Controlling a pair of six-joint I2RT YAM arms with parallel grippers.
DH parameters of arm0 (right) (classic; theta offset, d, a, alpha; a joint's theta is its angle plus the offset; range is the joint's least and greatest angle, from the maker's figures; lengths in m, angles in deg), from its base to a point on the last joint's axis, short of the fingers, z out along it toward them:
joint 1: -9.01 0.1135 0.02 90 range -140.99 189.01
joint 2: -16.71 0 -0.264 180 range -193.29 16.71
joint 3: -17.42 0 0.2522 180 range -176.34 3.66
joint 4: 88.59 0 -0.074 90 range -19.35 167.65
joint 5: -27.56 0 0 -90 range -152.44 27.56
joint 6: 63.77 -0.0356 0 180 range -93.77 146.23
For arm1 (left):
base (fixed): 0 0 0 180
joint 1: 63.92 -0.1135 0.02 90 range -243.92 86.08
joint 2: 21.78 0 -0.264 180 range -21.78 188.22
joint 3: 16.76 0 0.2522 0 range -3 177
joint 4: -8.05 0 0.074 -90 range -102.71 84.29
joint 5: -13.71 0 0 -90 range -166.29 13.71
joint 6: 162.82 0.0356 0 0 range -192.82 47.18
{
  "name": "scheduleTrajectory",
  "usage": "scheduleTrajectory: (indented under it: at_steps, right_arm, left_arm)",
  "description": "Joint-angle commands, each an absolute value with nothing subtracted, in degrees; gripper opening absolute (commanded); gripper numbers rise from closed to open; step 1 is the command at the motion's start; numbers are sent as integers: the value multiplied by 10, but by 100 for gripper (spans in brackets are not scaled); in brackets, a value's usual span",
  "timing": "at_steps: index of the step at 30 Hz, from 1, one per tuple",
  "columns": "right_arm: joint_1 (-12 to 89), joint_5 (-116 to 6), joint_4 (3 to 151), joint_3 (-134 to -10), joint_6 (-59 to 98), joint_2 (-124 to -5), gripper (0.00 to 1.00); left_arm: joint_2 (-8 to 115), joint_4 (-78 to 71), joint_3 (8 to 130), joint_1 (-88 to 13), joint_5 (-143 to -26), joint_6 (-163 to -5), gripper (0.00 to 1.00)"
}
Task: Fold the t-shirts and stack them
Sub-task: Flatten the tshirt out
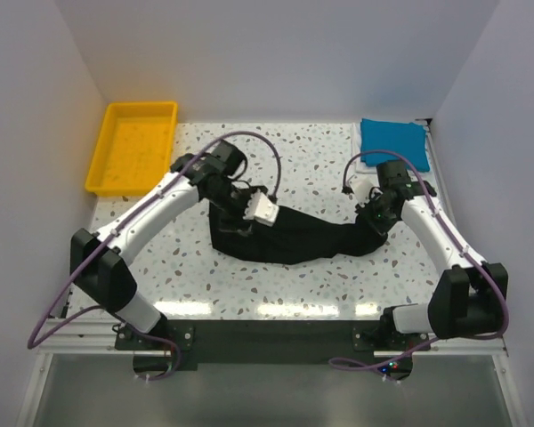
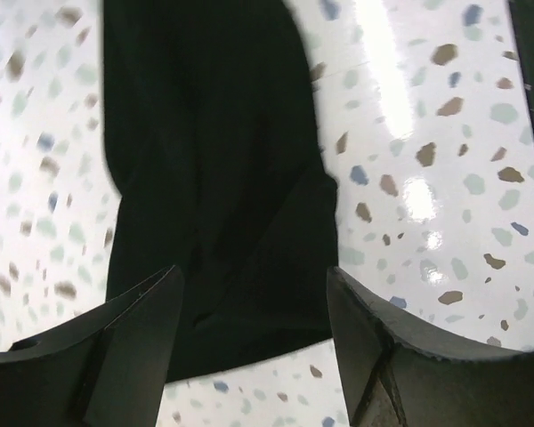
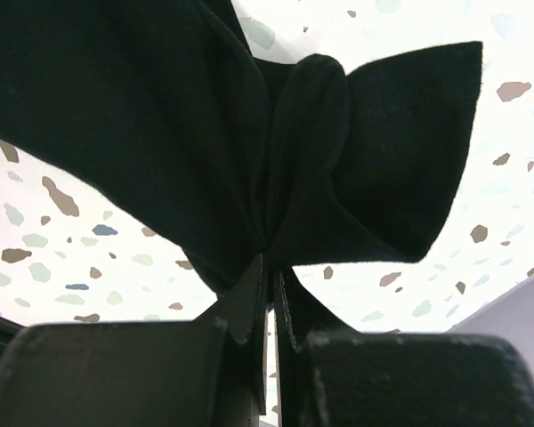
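Observation:
A large black t-shirt (image 1: 289, 238) lies bunched in a long strip across the middle of the speckled table. My left gripper (image 1: 242, 216) hovers over its left end with jaws wide apart; in the left wrist view the black cloth (image 2: 222, 178) lies flat on the table between the fingers (image 2: 138, 342), untouched. My right gripper (image 1: 374, 220) is shut on the right end of the shirt, and the right wrist view shows the black fabric (image 3: 294, 151) pinched and gathered at the fingertips (image 3: 273, 271). A folded blue t-shirt (image 1: 392, 140) rests at the back right.
A yellow plastic tray (image 1: 132, 145) stands at the back left corner. White walls close in the table on three sides. The arms' bases sit on the dark strip at the near edge (image 1: 267, 342).

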State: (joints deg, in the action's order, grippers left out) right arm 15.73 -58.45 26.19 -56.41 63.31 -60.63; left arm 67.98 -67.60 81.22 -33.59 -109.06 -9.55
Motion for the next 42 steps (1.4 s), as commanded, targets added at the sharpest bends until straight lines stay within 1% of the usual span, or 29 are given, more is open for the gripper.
scheduleTrajectory:
  at_steps: [1,5,6,7,11,20,21,22,24,25,27,28,29,30,33,34,35,36,37,38,39,40,41,42]
  right_arm:
    - [157,-581,261,-585,626,-612,0]
    - [157,-573,259,-589,620,-615,0]
    - [157,-573,259,-591,620,-617,0]
    - [158,-569,258,-592,618,-619,0]
    - [157,-566,254,-600,616,-622,0]
    - [157,-571,257,-592,618,-618,0]
    - [157,-571,257,-592,618,-617,0]
    - [156,-571,256,-592,618,-618,0]
    - [157,-571,258,-591,618,-617,0]
    - [157,-571,258,-591,619,-618,0]
    - [156,-572,256,-592,620,-619,0]
    - [156,-572,255,-594,622,-617,0]
    - [156,-572,254,-594,622,-616,0]
    - [157,-573,254,-595,623,-613,0]
    - [157,-570,256,-610,620,-611,0]
    - [157,-571,257,-625,617,-612,0]
    - [157,-575,263,-644,612,-617,0]
    - [157,-579,268,-645,612,-619,0]
    - [156,-583,275,-665,603,-620,0]
    - [157,-590,287,-678,598,-624,0]
    - [157,-592,293,-690,592,-630,0]
    - [156,-594,298,-716,580,-634,0]
    - [157,-598,306,-730,574,-638,0]
    - [157,-601,309,-743,568,-644,0]
  left_arm:
    - [711,-728,802,-261,-1065,52,70]
    - [772,-748,825,-226,-1040,86,68]
    - [785,-757,838,-217,-1035,93,67]
    - [799,-762,844,-214,-1031,97,63]
    - [854,-780,861,-201,-993,119,57]
    - [901,-803,857,-200,-951,129,55]
    - [902,-802,855,-200,-948,127,52]
    - [903,-801,853,-200,-946,124,48]
    - [902,-796,848,-200,-940,121,44]
    - [901,-794,848,-200,-937,117,34]
    - [892,-789,855,-201,-935,102,24]
    - [880,-788,859,-204,-937,97,14]
    - [873,-786,865,-208,-940,81,7]
    - [866,-780,881,-220,-945,70,0]
    - [847,-780,950,-274,-991,23,0]
    - [845,-773,972,-294,-1021,-17,0]
    - [841,-753,1016,-338,-1049,-72,0]
    - [841,-733,1036,-363,-1049,-73,0]
    - [833,-703,1050,-389,-1074,-166,0]
    - [828,-669,1059,-417,-1088,-211,0]
    - [820,-613,1061,-472,-1100,-258,0]
    - [800,-583,1053,-497,-1118,-351,0]
    - [789,-554,1027,-544,-1121,-398,0]
    - [776,-505,1010,-567,-1130,-438,0]
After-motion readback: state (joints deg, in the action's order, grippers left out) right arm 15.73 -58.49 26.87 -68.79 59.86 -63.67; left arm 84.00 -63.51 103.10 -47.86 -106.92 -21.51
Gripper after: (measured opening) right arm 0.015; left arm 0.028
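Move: Below the open left hand, about 13 cm down and 4 cm nearer the base, some 1 cm to its left, lies the patch of the black t-shirt's left end that it will pinch. The shirt's right end, gripped by the right hand, is roughly 28 cm to the left hand's right; the yellow bin is 23 cm left and 17 cm ahead. From the right hand, that patch lies about 28 cm left and 4 cm back; the folded blue shirt is 19 cm ahead, 4 cm right. Dropping some 12 cm onto the shirt's left end, easing back and turning about 30 degrees clockwise, the left hand shuts on the cloth, then sweeps it forward some 18 cm, up and slightly left, twisting back counter-clockwise. The right hand holds its end nearly still, still pinching, then rises and goes forward about 5 cm towards the blue shirt. ##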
